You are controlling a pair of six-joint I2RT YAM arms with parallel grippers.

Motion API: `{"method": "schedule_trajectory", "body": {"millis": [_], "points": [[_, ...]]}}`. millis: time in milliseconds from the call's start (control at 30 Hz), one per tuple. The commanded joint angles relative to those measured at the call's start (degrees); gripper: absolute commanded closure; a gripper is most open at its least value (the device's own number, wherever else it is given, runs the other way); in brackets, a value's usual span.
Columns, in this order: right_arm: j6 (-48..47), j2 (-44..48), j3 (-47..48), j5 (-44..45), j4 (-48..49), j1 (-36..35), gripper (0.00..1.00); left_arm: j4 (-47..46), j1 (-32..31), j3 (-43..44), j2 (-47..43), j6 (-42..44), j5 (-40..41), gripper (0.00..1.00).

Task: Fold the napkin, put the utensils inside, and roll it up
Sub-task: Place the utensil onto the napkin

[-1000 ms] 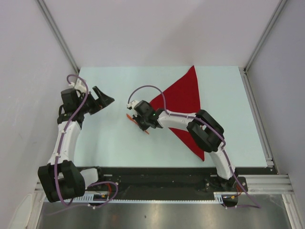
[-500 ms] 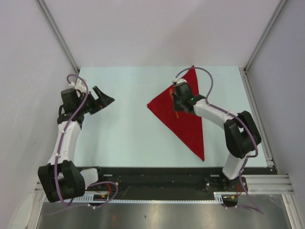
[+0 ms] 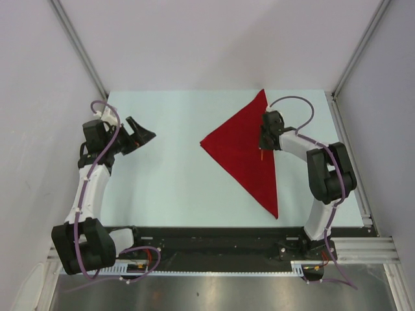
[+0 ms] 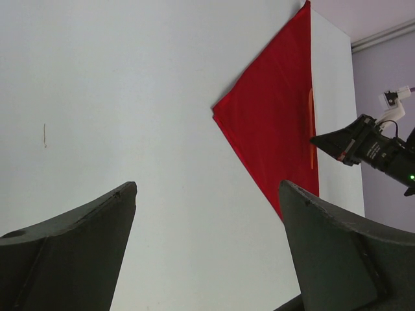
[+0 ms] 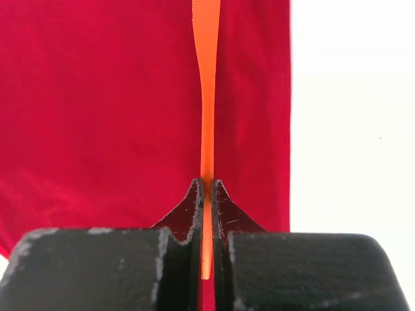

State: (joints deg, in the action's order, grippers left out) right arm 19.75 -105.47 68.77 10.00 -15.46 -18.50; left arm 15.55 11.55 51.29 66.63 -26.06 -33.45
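Note:
The red napkin (image 3: 243,152) lies folded in a triangle on the right half of the table. It also shows in the left wrist view (image 4: 275,129) and the right wrist view (image 5: 97,116). My right gripper (image 3: 262,148) (image 5: 207,184) is shut on the thin orange knife (image 5: 207,97). It holds the knife low over the napkin, parallel to the straight right edge and just inside it. The knife also shows in the left wrist view (image 4: 311,129). My left gripper (image 3: 146,137) (image 4: 207,188) is open and empty, over the table's left side and far from the napkin.
The pale table (image 3: 168,188) is bounded by grey walls and metal frame posts (image 3: 78,45). A narrow strip of table (image 5: 350,116) lies to the right of the napkin's edge. The black rail with both arm bases (image 3: 220,240) runs along the near edge.
My right arm carried the orange knife from the table's middle, left of the napkin, rightward across the cloth to its right edge. The left arm has not moved.

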Motion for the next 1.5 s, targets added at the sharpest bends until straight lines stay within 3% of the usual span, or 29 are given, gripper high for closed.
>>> {"method": "schedule_trajectory", "body": {"millis": [0,700,733,867,967,1133,1233,1467], "points": [[-0.41,-1.75,0.40,-1.90,2.98,1.89,1.00,-1.31,0.49,-0.66,-0.89,-0.74,-1.27,0.05],[-7.79,-7.12,4.97,-5.69,-0.97,5.14,1.00,-1.75,0.58,-0.84,-0.45,-1.09,-1.97,0.05],[-7.79,-7.12,5.05,-5.78,-1.06,5.14,0.97,-1.75,0.49,-0.84,-0.45,-1.09,-1.97,0.05],[-8.67,-4.85,4.71,-7.45,-1.32,4.88,0.60,-1.84,0.40,-0.84,-0.36,-1.18,-2.23,0.05],[-10.43,-0.20,3.30,-13.68,-0.36,3.65,0.44,-2.19,0.40,-0.84,-0.45,-1.36,-2.76,0.05],[-10.18,9.65,1.63,-12.56,-7.02,-3.45,0.32,-2.10,0.40,-1.01,-0.80,-1.09,-2.50,0.05],[-5.09,17.73,-2.84,-10.00,-13.26,-5.58,0.32,-2.45,0.40,-1.10,-1.06,-1.27,-2.76,0.05],[19.95,42.25,-27.09,-5.17,-25.20,-6.55,0.33,-3.42,-0.65,-1.72,-1.94,-2.24,-3.99,0.05]]}}
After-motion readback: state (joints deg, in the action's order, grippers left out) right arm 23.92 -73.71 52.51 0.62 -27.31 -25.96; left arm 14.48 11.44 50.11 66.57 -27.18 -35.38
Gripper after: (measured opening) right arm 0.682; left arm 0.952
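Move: Just above the napkin, the right hand grips the knife, whose middle is about 2 cm ahead of the fingers. Its laying spot is some 4 cm ahead, 2 cm to the right and 3 cm down. The napkin's middle lies about 7 cm left and 1 cm back; its right edge runs level with the hand, 4 cm to the right. From the idle left hand the knife is roughly 10 cm ahead, 48 cm to the right and 18 cm below. Lowering the knife about 2.5 cm while easing a little right and forward, the right hand sets it on the napkin, pauses with the fingers low, then opens them about two thirds and lets go. It then lifts some 10 cm and pulls quickly back about 15 cm, swinging left on the way out and turning counter-clockwise before partly turning back. ##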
